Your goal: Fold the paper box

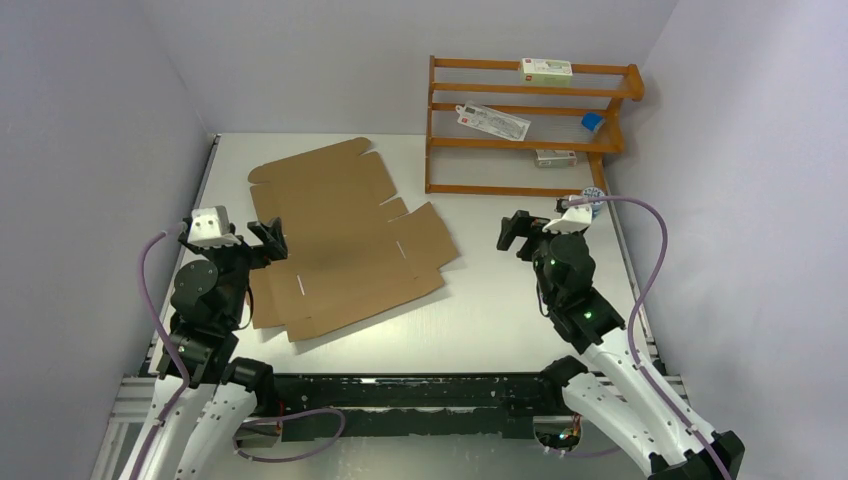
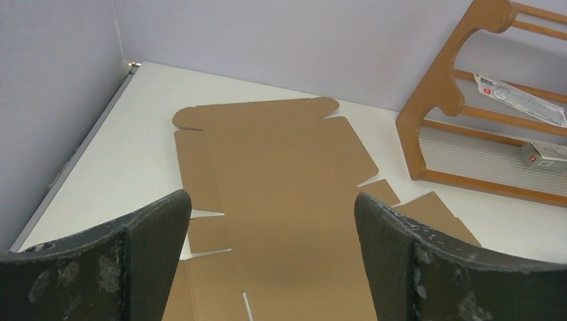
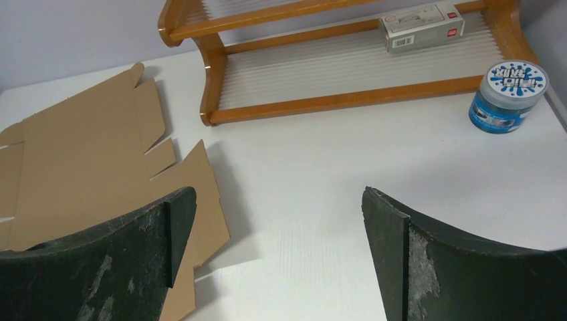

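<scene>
The paper box [image 1: 345, 240] lies as a flat, unfolded brown cardboard sheet with flaps and slits on the white table, left of centre. It fills the middle of the left wrist view as the paper box [image 2: 281, 200], and the paper box [image 3: 87, 147] shows at the left of the right wrist view. My left gripper [image 1: 268, 238] hovers over the sheet's near left edge, open, nothing between its fingers [image 2: 144, 254]. My right gripper [image 1: 515, 232] hangs open above bare table to the right of the sheet, apart from it.
A wooden shelf rack [image 1: 530, 125] stands at the back right with small white cartons [image 1: 546, 70] and a flat packet on it. A blue-lidded jar [image 3: 506, 97] sits on the table beside the rack's right end. Grey walls close in on both sides.
</scene>
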`<state>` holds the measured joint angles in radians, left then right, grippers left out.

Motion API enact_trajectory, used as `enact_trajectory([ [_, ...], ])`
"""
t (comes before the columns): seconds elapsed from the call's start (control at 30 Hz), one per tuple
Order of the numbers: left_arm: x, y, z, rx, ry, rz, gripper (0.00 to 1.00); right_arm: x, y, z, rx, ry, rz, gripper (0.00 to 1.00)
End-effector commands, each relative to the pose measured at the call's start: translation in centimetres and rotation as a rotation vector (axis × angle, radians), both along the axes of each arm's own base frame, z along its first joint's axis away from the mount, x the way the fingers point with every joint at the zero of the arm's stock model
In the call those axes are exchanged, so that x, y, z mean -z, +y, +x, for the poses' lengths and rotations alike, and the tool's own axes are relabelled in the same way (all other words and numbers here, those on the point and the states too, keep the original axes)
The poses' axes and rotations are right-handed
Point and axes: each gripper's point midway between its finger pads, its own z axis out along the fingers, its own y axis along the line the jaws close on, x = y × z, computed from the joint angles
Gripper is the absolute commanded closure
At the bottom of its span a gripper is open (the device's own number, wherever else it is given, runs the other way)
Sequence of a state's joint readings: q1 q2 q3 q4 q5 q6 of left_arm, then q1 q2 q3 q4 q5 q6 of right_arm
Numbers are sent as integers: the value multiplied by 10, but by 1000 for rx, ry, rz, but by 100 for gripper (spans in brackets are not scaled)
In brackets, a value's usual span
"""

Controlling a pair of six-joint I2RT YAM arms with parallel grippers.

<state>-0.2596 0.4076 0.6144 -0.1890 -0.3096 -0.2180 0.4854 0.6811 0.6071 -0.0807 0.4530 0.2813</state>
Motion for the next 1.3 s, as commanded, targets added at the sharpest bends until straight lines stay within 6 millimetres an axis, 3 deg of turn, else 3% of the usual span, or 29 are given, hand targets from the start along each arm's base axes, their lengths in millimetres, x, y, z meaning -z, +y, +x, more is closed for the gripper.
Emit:
enact_trajectory([
  [0.0, -7, -2, 0, 17, -30, 13, 3, -13, 0, 0, -3, -36, 12, 0],
  [0.47, -5, -10, 1, 67, -27, 29, 3, -11, 7, -1, -51, -31, 1, 0],
  [0.67, 7, -40, 10, 213, 22, 14, 3, 20, 35, 1, -177, 62, 5, 0],
  [0.8, 37, -67, 21, 324, 180, -53, 3, 49, 68, -1, -330, 141, 44, 0],
  [1.07, 142, -106, 36, 391, 553, -276, 6, 107, 146, -16, -538, 263, 98, 0],
  [1.17, 172, -109, 35, 374, 634, -320, 7, 128, 166, -20, -562, 312, 111, 1],
  [1.27, 194, -111, 28, 363, 688, -343, 7, 148, 172, -21, -537, 352, 97, 3],
])
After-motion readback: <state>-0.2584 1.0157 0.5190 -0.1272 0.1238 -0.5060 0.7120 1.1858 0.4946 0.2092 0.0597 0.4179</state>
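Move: The flat paper box's front flap, at its middle, lies about 17 cm right of the left hand, 4 cm back and 27 cm below; at that table level the left slot is 2 cm to the hand's right and level with it, the front-left tab 2 cm right and 10 cm back. The same flap's right end is some 18 cm left of the right hand, 2 cm back and 23 cm down, with the box's right flap 18 cm left, 8 cm ahead. The paper box's front flap draws both wide-open hands down and inwards, slowly at first, then fast. The left sinks about 19 cm while going 10 cm right and a little forward, tipping down and turning clockwise; the right swings some 16 cm left towards the flap's right end, sinking nearly as far, tipping down and turning counter-clockwise. Both stay above the cardboard. ##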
